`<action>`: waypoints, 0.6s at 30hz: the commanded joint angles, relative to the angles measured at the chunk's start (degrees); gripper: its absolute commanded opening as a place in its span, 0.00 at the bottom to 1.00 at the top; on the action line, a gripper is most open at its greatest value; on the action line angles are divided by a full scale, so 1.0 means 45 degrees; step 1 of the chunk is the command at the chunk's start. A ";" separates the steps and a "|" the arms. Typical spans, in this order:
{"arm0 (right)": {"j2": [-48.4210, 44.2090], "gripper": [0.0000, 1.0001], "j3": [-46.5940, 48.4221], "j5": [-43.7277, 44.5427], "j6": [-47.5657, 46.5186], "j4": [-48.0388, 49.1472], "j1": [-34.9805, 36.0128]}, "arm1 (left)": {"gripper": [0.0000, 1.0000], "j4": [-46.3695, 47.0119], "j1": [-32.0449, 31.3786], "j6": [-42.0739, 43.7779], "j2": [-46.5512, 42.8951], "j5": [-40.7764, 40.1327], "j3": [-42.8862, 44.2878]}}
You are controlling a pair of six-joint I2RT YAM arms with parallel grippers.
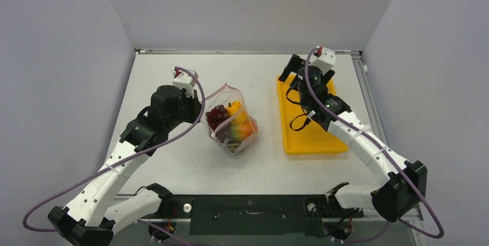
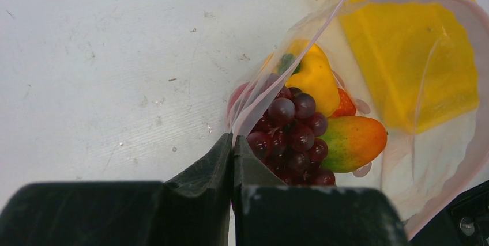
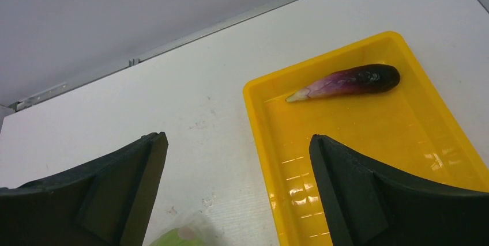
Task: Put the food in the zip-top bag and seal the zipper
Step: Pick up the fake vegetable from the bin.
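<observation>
The clear zip-top bag (image 1: pixel 232 124) stands at mid-table with its mouth open. Inside lie a dark red grape bunch (image 2: pixel 291 133), a yellow bell pepper (image 2: pixel 314 76) and an orange-green piece (image 2: pixel 354 141). My left gripper (image 2: pixel 233 142) is shut on the bag's mouth edge, pinching the pinkish zipper (image 2: pixel 300 41) at the bag's left side (image 1: pixel 200 109). The dark purple eggplant (image 3: pixel 349 82) lies at the far end of the yellow tray (image 3: pixel 259 119). My right gripper (image 3: pixel 236 137) hangs open above the tray's left rim, short of the eggplant, with nothing between its fingers.
The yellow tray (image 1: pixel 311 139) sits right of the bag, and my right gripper (image 1: pixel 308 73) covers its far end in the top view. Grey walls close in the table at the back and on both sides. A corner of the bag (image 3: pixel 179 235) shows below the right gripper.
</observation>
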 commanded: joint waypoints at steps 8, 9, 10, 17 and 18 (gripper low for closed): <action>0.0731 1.00 -0.1565 -0.0539 0.3695 0.1714 -0.2255 | 0.00 0.0699 0.0112 -0.0011 -0.0486 0.0250 -0.0103; 0.0799 1.00 -0.1708 -0.0545 0.3912 0.1874 -0.2409 | 0.00 0.0741 0.0117 -0.0011 -0.0535 0.0291 -0.0139; 0.0873 1.00 -0.1821 -0.0567 0.4127 0.1999 -0.2570 | 0.00 0.0761 0.0130 -0.0006 -0.0582 0.0347 -0.0153; 0.1795 1.00 -0.2271 -0.1072 0.5357 0.2290 -0.3961 | 0.00 0.0820 0.0151 -0.0089 -0.0631 0.0722 -0.0166; 0.1991 1.00 -0.2345 -0.1351 0.5533 0.2474 -0.4167 | 0.00 0.0820 0.0151 -0.0107 -0.0631 0.0743 -0.0174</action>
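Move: The fake vegetable, a purple eggplant at the far end of the yellow bin, lies roughly 18 cm ahead of the open right hand, 14 cm to its right and 25 cm below. The bin's middle is about 3 cm ahead and 12 cm right; the filled zip-top bag sits some 27 cm left and 4 cm back. From the left hand, still pinching the bag's rim, the eggplant is around 30 cm ahead and 50 cm right. Right hand, fingers staying wide open, sinks 9 cm, sweeps 8 right and 4 forward towards the eggplant, turning clockwise. ##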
